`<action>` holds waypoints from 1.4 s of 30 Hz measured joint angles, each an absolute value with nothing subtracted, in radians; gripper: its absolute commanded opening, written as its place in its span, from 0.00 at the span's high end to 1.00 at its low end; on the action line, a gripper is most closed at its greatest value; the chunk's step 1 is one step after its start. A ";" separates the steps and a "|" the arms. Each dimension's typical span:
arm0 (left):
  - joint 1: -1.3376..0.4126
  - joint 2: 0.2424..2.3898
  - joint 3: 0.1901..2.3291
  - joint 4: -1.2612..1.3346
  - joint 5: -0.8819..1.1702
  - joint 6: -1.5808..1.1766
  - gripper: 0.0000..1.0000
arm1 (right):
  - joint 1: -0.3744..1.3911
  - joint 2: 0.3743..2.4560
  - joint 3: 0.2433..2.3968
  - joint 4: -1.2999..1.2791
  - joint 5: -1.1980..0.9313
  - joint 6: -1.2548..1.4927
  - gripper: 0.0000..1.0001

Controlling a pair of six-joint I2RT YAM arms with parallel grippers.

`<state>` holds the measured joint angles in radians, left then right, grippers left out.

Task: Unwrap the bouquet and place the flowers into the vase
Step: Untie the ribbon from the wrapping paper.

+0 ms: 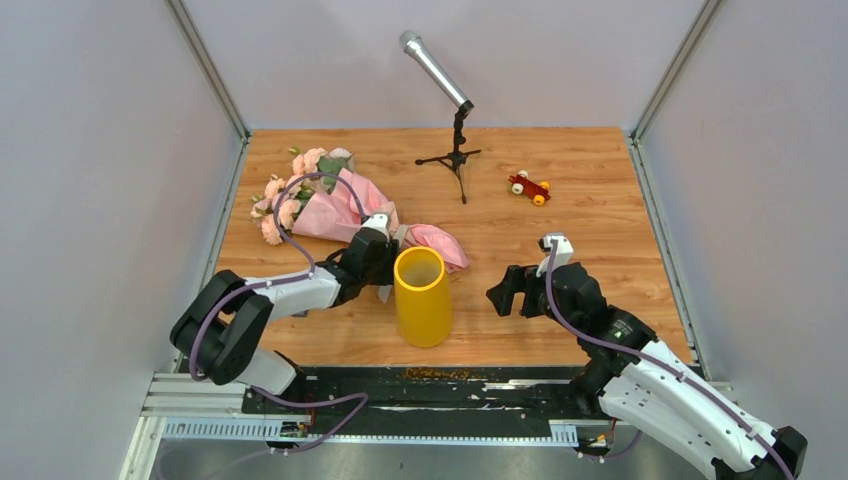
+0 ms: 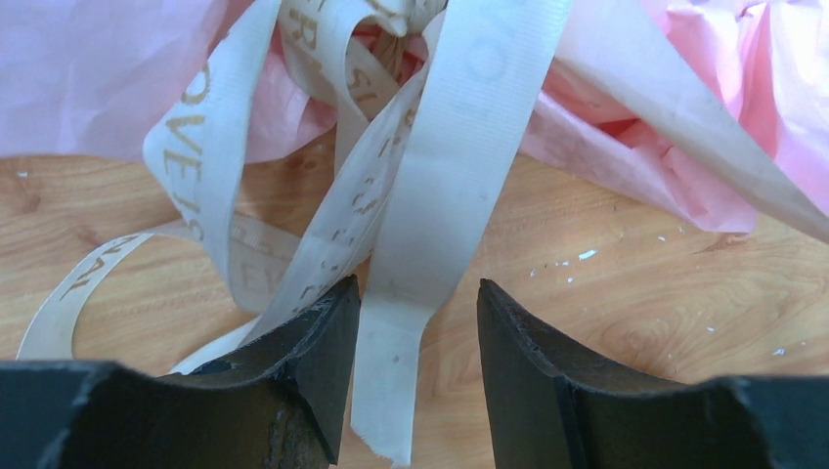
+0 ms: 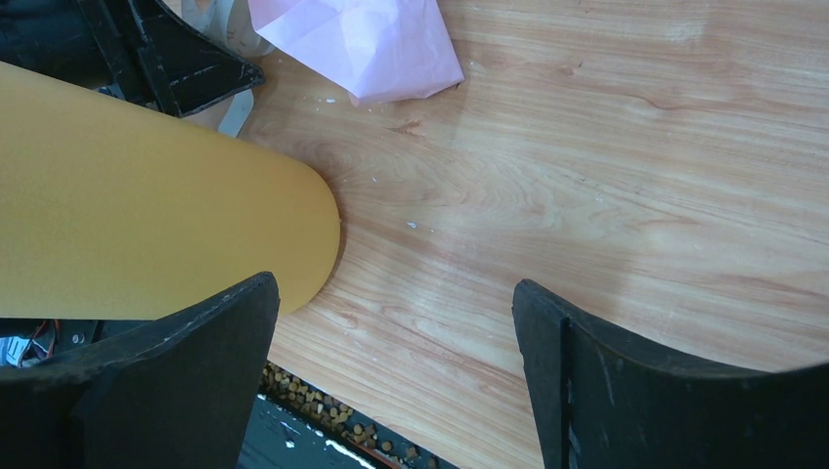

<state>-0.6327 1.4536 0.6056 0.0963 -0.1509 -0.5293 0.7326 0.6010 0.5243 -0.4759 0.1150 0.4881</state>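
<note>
The bouquet [image 1: 335, 208] lies on the table's left half, wrapped in pale pink paper, with pink and peach flowers [image 1: 285, 195] at its far-left end. The yellow vase [image 1: 422, 297] stands upright near the front middle. My left gripper [image 1: 383, 240] is at the bouquet's tied end, just left of the vase. In the left wrist view it [image 2: 418, 293] is open, and a loose end of the beige ribbon [image 2: 440, 205] hangs between its fingers without being pinched. My right gripper [image 1: 505, 290] is open, right of the vase [image 3: 147, 210], with nothing in it [image 3: 391, 293].
A microphone on a small black tripod [image 1: 455, 150] stands at the back middle. A small red toy car [image 1: 529, 187] lies at the back right. Grey walls close in the table on three sides. Brown crumbs lie along the black rail [image 1: 440, 374] at the front edge.
</note>
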 measured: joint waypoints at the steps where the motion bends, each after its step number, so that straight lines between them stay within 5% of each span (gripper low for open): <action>1: -0.633 1.462 0.612 0.097 -0.151 -0.527 0.45 | 0.733 0.603 0.524 -0.476 0.115 0.488 0.10; 8: -0.633 1.485 0.626 0.098 -0.183 -0.502 0.54 | 0.733 0.607 0.524 -0.476 0.121 0.488 0.10; 20: -0.632 1.500 0.631 0.100 -0.176 -0.483 1.00 | 0.733 0.609 0.524 -0.477 0.121 0.488 0.10; 33: -0.627 1.316 0.731 -0.075 -0.075 -0.435 1.00 | 0.733 0.661 0.606 -0.506 0.120 0.460 0.06; 42: -0.553 1.354 0.912 -0.255 0.110 -0.418 1.00 | 0.731 0.898 0.842 -0.466 0.087 0.366 0.09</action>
<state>-0.5533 1.3544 0.9119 -0.2546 0.1101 -0.4175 0.7311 0.8982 0.8425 -0.4656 0.0868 0.3664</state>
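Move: The ribbon tail already hangs between the left hand's open fingers, about 1 cm ahead and 1 cm below. The knot is some 7 cm ahead and 1 cm right, with the wrapping's loose end about 5 cm ahead and 8 cm right. The vase stands some 13 cm back and 6 cm right. From the right hand the ribbon tail lies about 9 cm ahead, 20 cm left and 12 cm below. Left fingers pinch the ribbon tail and lift about 10 cm; open right hand later rises 7 cm, forward-left. ##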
